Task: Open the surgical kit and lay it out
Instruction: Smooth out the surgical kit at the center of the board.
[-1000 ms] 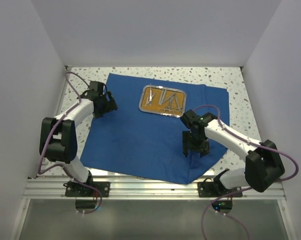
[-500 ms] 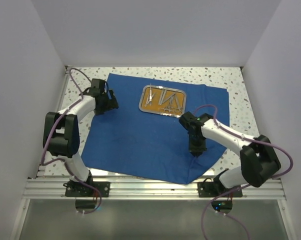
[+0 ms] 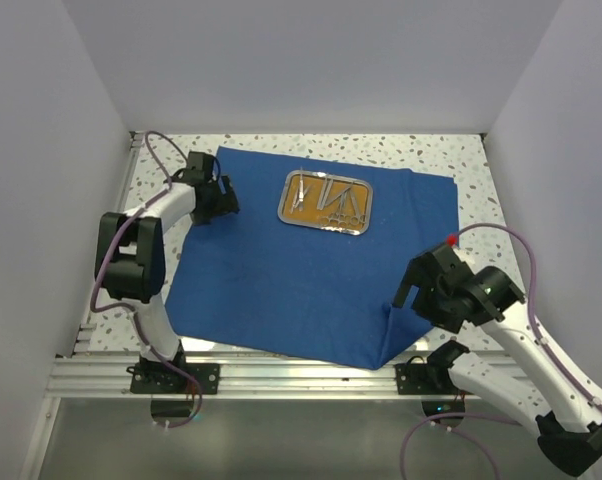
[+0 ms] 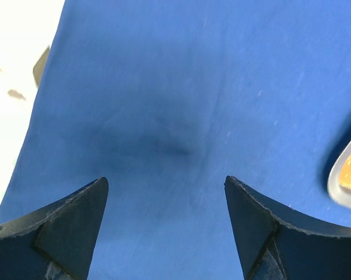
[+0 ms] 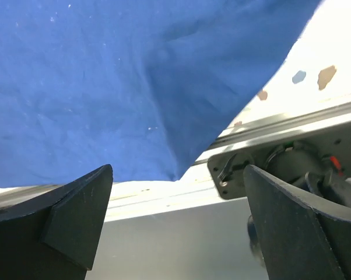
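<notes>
The surgical kit's blue cloth wrap (image 3: 291, 270) lies spread out on the speckled table. A steel tray (image 3: 326, 202) with an orange-brown inside sits on its far middle and holds several thin silvery instruments (image 3: 331, 200). My left gripper (image 3: 219, 197) hovers open over the cloth's far left edge. In the left wrist view the left gripper (image 4: 167, 181) has only blue cloth (image 4: 181, 105) between its fingers, with the tray's rim (image 4: 346, 182) at the right. My right gripper (image 3: 409, 292) hangs raised by the cloth's near right corner. In the right wrist view the right gripper (image 5: 178, 169) is open and empty above that corner (image 5: 134, 87).
An aluminium rail (image 3: 301, 375) runs along the table's near edge, carrying both arm bases (image 3: 426, 375). The rail (image 5: 292, 125) and a base mount (image 5: 269, 163) show under the right gripper. White walls close in the left, back and right. The cloth's near right corner is creased (image 3: 386, 335).
The right arm pulled back from the cloth toward the near right and rose; its gripper shut, then opened. The left gripper crept a little farther along the cloth's left edge.
</notes>
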Tool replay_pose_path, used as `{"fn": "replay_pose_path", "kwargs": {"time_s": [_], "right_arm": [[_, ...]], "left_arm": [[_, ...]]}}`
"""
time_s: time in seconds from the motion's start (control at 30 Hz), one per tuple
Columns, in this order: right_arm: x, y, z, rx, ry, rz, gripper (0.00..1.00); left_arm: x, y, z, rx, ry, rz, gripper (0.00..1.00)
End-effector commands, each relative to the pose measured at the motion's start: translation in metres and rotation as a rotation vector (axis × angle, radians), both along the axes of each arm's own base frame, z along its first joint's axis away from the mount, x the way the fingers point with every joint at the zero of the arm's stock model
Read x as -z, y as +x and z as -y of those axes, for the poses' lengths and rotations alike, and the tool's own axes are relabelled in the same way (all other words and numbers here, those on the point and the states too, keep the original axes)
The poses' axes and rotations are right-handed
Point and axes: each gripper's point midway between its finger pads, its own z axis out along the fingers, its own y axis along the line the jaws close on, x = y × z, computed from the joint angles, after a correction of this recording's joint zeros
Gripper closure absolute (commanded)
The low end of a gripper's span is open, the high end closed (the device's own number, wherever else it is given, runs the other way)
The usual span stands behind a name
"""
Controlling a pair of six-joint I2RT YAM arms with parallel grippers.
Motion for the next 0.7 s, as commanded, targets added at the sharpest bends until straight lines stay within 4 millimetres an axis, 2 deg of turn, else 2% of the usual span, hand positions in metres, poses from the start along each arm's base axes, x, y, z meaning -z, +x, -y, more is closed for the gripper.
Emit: {"fn": "replay_pose_path", "kwargs": {"time_s": [0.0,0.03,0.1,0.13,0.17,0.2,0.23,0.27,0.3,0.33,0.37,0.4,0.43,0.47,0.5,0.53,0.57,0.6,0.63,0.67], "right_arm": [[0.003,-0.052,0.032,0.134,-0.095,-0.185,0.01],[-0.004,-0.046,0.034,0.165,-0.082,-0.129,0.02],[-0.025,-0.030,0.038,0.197,-0.074,-0.020,0.02],[-0.032,-0.025,0.040,0.200,-0.079,0.009,0.02],[-0.042,-0.016,0.038,0.194,-0.090,0.029,0.01],[-0.046,-0.009,0.040,0.187,-0.115,0.052,0.01],[-0.049,-0.005,0.040,0.154,-0.140,0.053,0.01],[-0.055,0.003,0.037,0.143,-0.161,0.048,0.01],[-0.058,0.008,0.036,0.132,-0.172,0.055,0.01],[-0.060,0.011,0.036,0.111,-0.188,0.053,0.02],[-0.064,0.016,0.033,0.107,-0.192,0.055,0.01],[-0.066,0.019,0.032,0.105,-0.189,0.063,0.02],[-0.067,0.021,0.030,0.094,-0.186,0.068,0.01],[-0.068,0.023,0.028,0.093,-0.179,0.074,0.02],[-0.069,0.024,0.027,0.091,-0.175,0.079,0.02],[-0.069,0.024,0.027,0.089,-0.176,0.079,0.02],[-0.071,0.024,0.026,0.091,-0.168,0.083,0.02],[-0.072,0.025,0.025,0.094,-0.163,0.085,0.02],[-0.072,0.024,0.025,0.090,-0.162,0.084,0.02],[-0.073,0.024,0.026,0.092,-0.161,0.084,0.02]], "left_arm": [[-0.018,0.029,-0.001,0.008,0.003,0.059,0.14],[-0.029,0.039,-0.001,0.003,0.003,0.076,0.14],[-0.030,0.050,-0.006,-0.018,-0.006,0.073,0.14],[-0.042,0.062,-0.006,-0.020,-0.019,0.106,0.14],[-0.045,0.069,-0.005,-0.018,-0.046,0.119,0.14],[-0.040,0.075,-0.005,-0.024,-0.055,0.115,0.13],[-0.051,0.090,-0.005,-0.028,-0.063,0.152,0.13],[-0.053,0.098,-0.008,-0.033,-0.067,0.166,0.13],[-0.041,0.105,-0.010,-0.040,-0.065,0.148,0.13],[-0.056,0.122,-0.010,-0.039,-0.067,0.191,0.13],[-0.057,0.130,-0.015,-0.048,-0.047,0.202,0.13],[-0.049,0.140,-0.016,-0.036,-0.031,0.205,0.13],[-0.064,0.156,-0.016,-0.024,-0.025,0.261,0.13],[-0.066,0.164,-0.016,-0.012,-0.017,0.283,0.12],[-0.056,0.174,-0.016,0.010,0.000,0.292,0.11],[-0.067,0.188,-0.015,0.024,0.000,0.335,0.11],[-0.065,0.194,-0.016,0.031,-0.001,0.343,0.10],[-0.044,0.199,-0.017,0.034,0.001,0.310,0.10],[-0.050,0.208,-0.018,0.032,-0.011,0.335,0.10],[-0.044,0.211,-0.022,0.032,-0.038,0.331,0.10]]}}
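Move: The kit cloth's far left corner lies about 21 cm ahead of the left hand, 4 cm to its left and 3 cm below; the cloth's left edge runs some 6 cm to that hand's left, and the instrument tray is about 28 cm to its right, nearly level. The cloth's folded near-right flap is roughly 5 cm right of the right hand, 12 cm below, about level with it. From the right hand the tray lies some 30 cm ahead, 17 cm left. Towards the cloth's far left corner goes the open left hand, about 19 cm forward close inside the left edge, rising some 5 cm on the way and easing down slightly at the end, while the wrist tips its fingers outward. From above the near-right flap the right hand, already empty and wide open, climbs about 7 cm and moves 5–6 cm forward, its fingers also tilting outward, then all but stops. ##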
